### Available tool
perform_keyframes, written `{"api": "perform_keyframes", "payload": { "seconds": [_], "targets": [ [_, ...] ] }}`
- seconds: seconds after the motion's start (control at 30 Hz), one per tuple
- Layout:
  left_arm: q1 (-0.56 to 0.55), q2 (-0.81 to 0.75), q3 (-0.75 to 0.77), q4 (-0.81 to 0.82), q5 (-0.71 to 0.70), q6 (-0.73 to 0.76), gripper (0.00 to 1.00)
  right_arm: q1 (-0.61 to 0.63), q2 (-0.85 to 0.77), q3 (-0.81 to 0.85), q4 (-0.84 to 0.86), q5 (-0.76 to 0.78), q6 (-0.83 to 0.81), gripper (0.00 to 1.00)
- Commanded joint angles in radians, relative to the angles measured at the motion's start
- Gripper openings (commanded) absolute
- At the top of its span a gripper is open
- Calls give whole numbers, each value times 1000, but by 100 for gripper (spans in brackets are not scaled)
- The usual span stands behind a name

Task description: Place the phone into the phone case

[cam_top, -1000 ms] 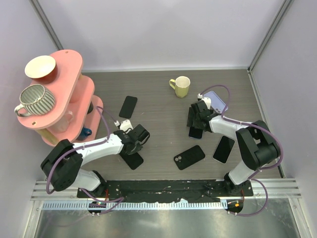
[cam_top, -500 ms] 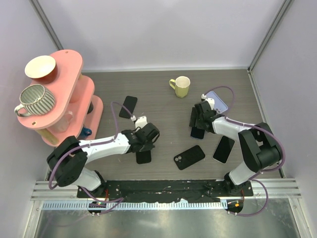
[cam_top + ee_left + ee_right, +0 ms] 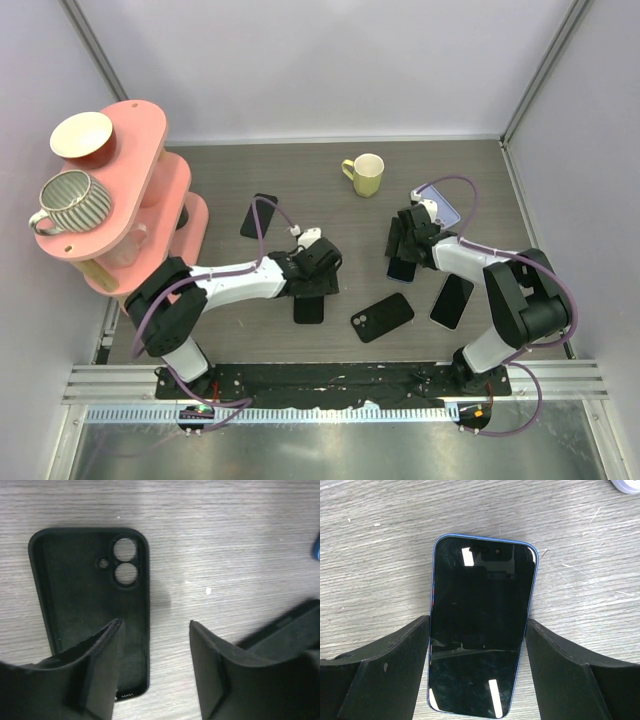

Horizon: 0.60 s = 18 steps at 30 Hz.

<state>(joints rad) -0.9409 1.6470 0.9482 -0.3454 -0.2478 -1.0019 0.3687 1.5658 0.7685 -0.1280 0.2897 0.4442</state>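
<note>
A black phone case (image 3: 85, 605) lies open side up on the wooden table, camera holes at its far end; from above the case (image 3: 309, 309) sits just near of my left gripper (image 3: 313, 283). That gripper (image 3: 155, 625) is open: one finger hangs over the case's near end, the other over bare table. The phone (image 3: 480, 630), blue-rimmed and screen up, lies flat between the fingers of my right gripper (image 3: 477, 621), which press on both long sides. From above the phone (image 3: 398, 269) pokes out under the right gripper (image 3: 403, 250).
A black case (image 3: 381, 316) and a dark phone (image 3: 452, 301) lie near the front. A lilac case (image 3: 441, 204) and a yellow mug (image 3: 365, 174) are farther back, another black slab (image 3: 259, 215) at left. A pink shelf (image 3: 150, 190) holds a bowl and striped mug.
My left arm swept right and the black case slid with it toward the table's middle; its jaws shut, then parted. The right gripper and phone barely shifted.
</note>
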Motion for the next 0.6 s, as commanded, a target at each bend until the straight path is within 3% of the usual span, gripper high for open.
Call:
{"api": "perform_keyframes", "payload": {
  "seconds": [0.0, 0.03, 0.17, 0.37, 0.57],
  "targets": [
    [-4, -103, 76, -42, -23, 49, 70, -5, -32, 54, 10, -30, -5, 61],
    [-4, -127, 86, -61, -40, 58, 84, -5, -26, 60, -2, -37, -9, 61],
    [4, -217, 170, -167, -131, 172, 98, -5, -24, 83, -25, -70, -16, 60],
    [50, -328, 242, -224, -261, 461, 100, -5, -6, 146, -88, -150, -30, 57],
    [56, -429, 123, -143, -324, 594, 99, -4, -4, 170, -85, -276, -33, 51]
  ]
}}
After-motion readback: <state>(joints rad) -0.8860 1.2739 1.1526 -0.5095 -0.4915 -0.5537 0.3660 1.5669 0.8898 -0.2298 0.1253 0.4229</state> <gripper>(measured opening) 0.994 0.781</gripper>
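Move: The phone case lies open side up with its middle about 4 cm left of the left hand, level in reach and a centimetre below. From the right hand, already holding the phone, it is roughly 25 cm left, 11 cm back and slightly below. The three-lens case sits about 5 cm left and 16 cm back of the right hand, the spare black phone some 13 cm right and 12 cm back. Left hand opens, rising about 19 cm from the case; right carries the phone 3 cm left and up. ##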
